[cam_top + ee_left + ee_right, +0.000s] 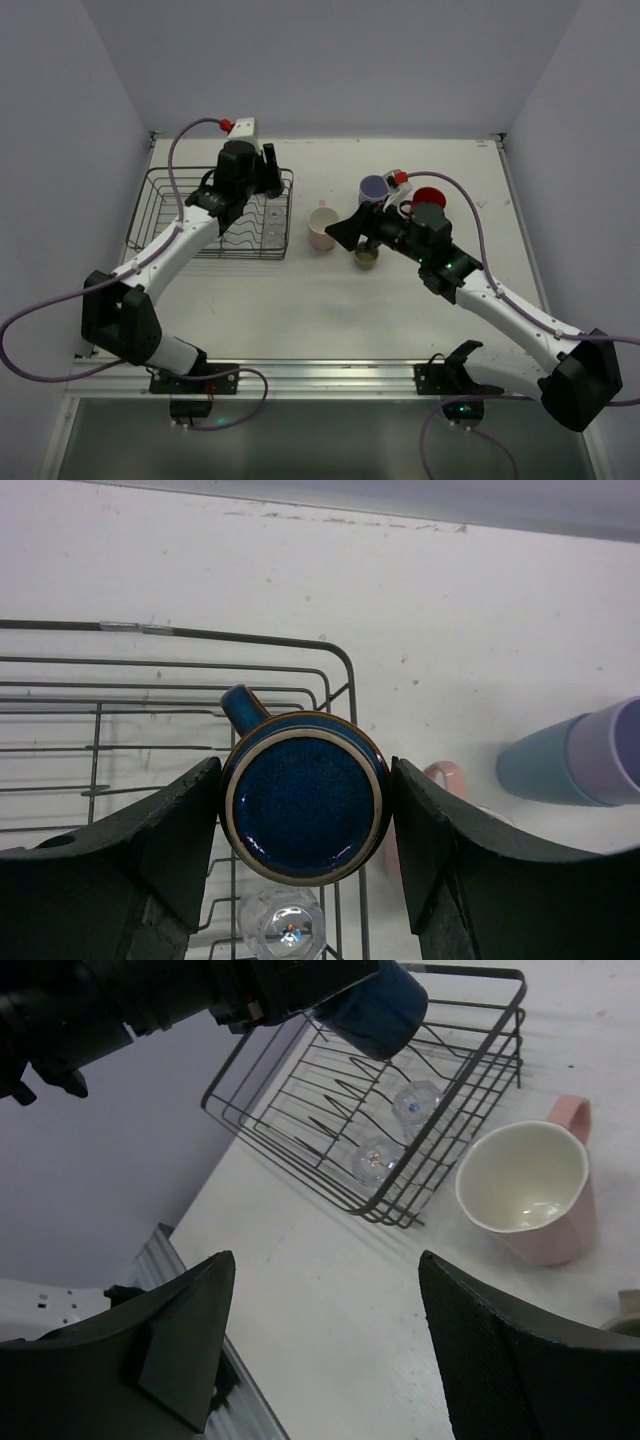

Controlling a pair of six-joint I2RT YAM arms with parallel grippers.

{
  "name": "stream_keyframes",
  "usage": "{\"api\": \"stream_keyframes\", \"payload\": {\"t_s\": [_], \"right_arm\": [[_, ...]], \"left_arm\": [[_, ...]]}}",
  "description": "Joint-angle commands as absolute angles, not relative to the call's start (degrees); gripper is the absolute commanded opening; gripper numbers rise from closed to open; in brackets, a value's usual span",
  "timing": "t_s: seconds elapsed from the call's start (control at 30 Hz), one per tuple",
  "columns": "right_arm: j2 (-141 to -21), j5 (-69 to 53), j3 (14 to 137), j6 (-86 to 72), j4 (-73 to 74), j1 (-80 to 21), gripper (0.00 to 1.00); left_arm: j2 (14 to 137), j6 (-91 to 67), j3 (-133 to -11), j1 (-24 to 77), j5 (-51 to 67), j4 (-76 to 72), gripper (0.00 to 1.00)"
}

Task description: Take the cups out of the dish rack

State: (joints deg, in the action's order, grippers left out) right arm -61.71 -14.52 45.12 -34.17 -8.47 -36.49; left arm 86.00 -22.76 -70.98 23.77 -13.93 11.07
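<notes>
My left gripper [305, 810] is shut on the small blue cup [305, 798], a finger on each side of it. It holds the cup above the right end of the black wire dish rack [200, 665]. The same cup [375, 1010] hangs over the rack [470, 1050] in the right wrist view. My right gripper [325, 1330] stands open over bare table with nothing between its fingers. From above, it [345, 232] is just left of the olive-brown mug [366, 258]. The pale pink cup [322, 228], lavender tumbler [374, 188] and red mug [430, 197] stand on the table right of the rack [160, 215].
Two clear glass pieces [415, 1100] [372, 1157] lie in the rack near its right end. The pink cup [530, 1195] stands upright close to the rack's corner. Walls close the table in at the back and on both sides.
</notes>
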Motion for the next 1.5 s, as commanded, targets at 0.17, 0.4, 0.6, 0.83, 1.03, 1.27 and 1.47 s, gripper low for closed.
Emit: {"api": "stream_keyframes", "payload": {"t_s": [0.17,0.4,0.6,0.83,1.03,1.27,1.47], "right_arm": [[-71.53,-21.53,44.82,-46.05,-32.14,-37.44,0.77],[-78.39,-23.99,45.88,-49.22,-42.62,-37.44,0.71],[-78.92,-23.64,44.56,-49.57,-45.17,-37.44,0.71],[-78.22,-28.03,45.09,-49.22,-48.69,-37.35,0.66],[-77.87,-30.58,45.44,-50.36,-52.55,-37.62,0.57],[-78.57,-31.11,46.41,-51.33,-56.42,-40.43,0.47],[-78.75,-29.62,40.54,-56.24,-71.43,-41.4,0.25]], "left_arm": [[72.53,-31.19,-62.85,23.73,-5.47,2.03,0.0],[65.49,-39.37,-57.05,23.73,5.7,-4.39,0.0],[59.51,-45.43,-51.95,23.82,11.77,-8.61,0.0],[55.2,-48.77,-49.23,23.82,17.39,-10.1,0.0],[52.04,-54.3,-44.74,23.82,22.58,-15.99,0.0],[49.92,-56.69,-40.79,24.17,24.52,-22.13,0.0],[47.82,-57.4,-38.76,24.26,25.14,-23.12,0.21]]}}
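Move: The blue mug is already in the left fingers, lifted above the rack. The right gripper it goes to lies about 17 cm back, 20 cm to the right and 4 cm higher. From the left hand, the pink mug stands some 16 cm right, 4 cm back and 18 cm below; a glass is almost straight beneath, about 15 cm down. From the right hand, the blue mug is 17 cm ahead, 20 cm left and 4 cm lower; the olive cup is 6 cm ahead, 6 cm right and 23 cm down. The blue mug, still gripped by the left hand, is carried back about 18 cm, up 10 and somewhat right, away from the rack, while that wrist rolls and swings clockwise towards the right gripper. The right hand goes left about 8 cm, then rises and draws back slightly, turning counter-clockwise, and closes its open fingers to pinch the mug's wall at the rim, one finger inside. ##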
